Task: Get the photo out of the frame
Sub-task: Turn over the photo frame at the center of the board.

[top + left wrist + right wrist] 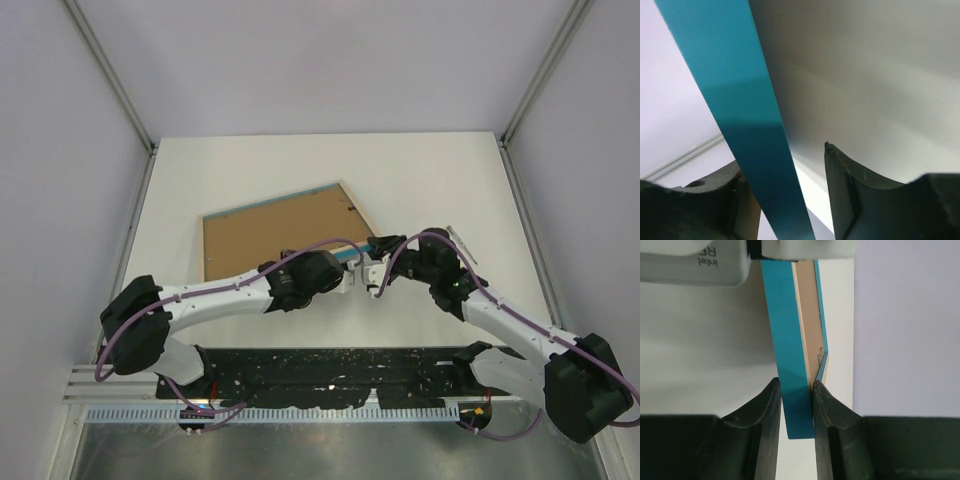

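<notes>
The frame (338,189) is held face down at a tilt, its near edge raised off the white table, showing its brown backing board (270,235). The photo is hidden beneath the board. My right gripper (372,262) is shut on the frame's near right corner, and the right wrist view shows the blue edge (790,355) pinched between both fingers (796,385). My left gripper (352,280) straddles the near edge, left of that corner. In the left wrist view the blue edge (745,115) runs between its fingers (782,165), close to the left one, with a gap to the right finger (840,190).
The white table (430,170) is walled on three sides by pale panels on metal posts. The left wrist camera's white housing (695,260) sits just beyond the right gripper's fingers. Both arm bases stand on a black plate (330,375) at the near edge.
</notes>
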`<state>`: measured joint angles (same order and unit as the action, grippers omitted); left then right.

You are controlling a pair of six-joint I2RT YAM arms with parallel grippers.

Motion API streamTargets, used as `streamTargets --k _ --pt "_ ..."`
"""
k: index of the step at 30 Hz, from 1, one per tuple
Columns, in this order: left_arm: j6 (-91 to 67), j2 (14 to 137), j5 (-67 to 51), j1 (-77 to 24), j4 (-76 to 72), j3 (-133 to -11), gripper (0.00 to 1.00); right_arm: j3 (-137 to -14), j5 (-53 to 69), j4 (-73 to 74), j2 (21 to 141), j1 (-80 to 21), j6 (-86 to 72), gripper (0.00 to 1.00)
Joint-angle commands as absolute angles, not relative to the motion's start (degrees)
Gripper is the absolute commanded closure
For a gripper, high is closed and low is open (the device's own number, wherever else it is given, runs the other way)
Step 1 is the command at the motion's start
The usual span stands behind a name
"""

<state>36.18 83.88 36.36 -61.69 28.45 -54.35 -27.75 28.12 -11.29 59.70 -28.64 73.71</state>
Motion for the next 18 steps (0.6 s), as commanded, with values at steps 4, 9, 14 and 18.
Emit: streamTargets --k 4,9,14,18 --pt "34.2 86.1 39.5 -60.5 33.3 -56.6 0.59 -31.4 28.7 -14.0 56.7 -28.4 67.8 0.92" --pt "34.1 86.4 39.2 -59.3 33.0 -57.3 0.74 -31.5 28.8 -14.0 56.5 -28.4 67.2 0.92" --pt "33.8 87.1 38.4 -58.6 33.4 -57.9 1.00 -32.3 28.7 -13.6 56.6 -28.4 66.4 0.92" --pt "33.8 87.7 37.4 -58.4 33.9 -58.4 1.00 -32.9 28.7 -13.4 56.7 -28.3 65.7 0.92"
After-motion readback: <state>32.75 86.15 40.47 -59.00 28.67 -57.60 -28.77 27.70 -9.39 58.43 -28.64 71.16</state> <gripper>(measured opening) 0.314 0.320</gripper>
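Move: The left gripper's half-closed fingers stand around the photo frame's raised near rail; where they'll pinch it is about 2 cm ahead, 1 cm left and 1 cm above. The frame's middle lies some 6 cm ahead and 4 cm left, slightly lower; its near right corner is roughly 3 cm ahead and 13 cm right. The right gripper already holds that corner, with the frame's middle about 18 cm to its left, 3 cm ahead and some 4 cm lower. Close the left fingers from half open until they pinch the blue-faced near rail of the frame, easing the hand about 2 cm forward with roughly 1 cm of left and up, and turning it a little counter-clockwise. Keep the right gripper's pinch on the near right corner and hold that hand nearly in place. ##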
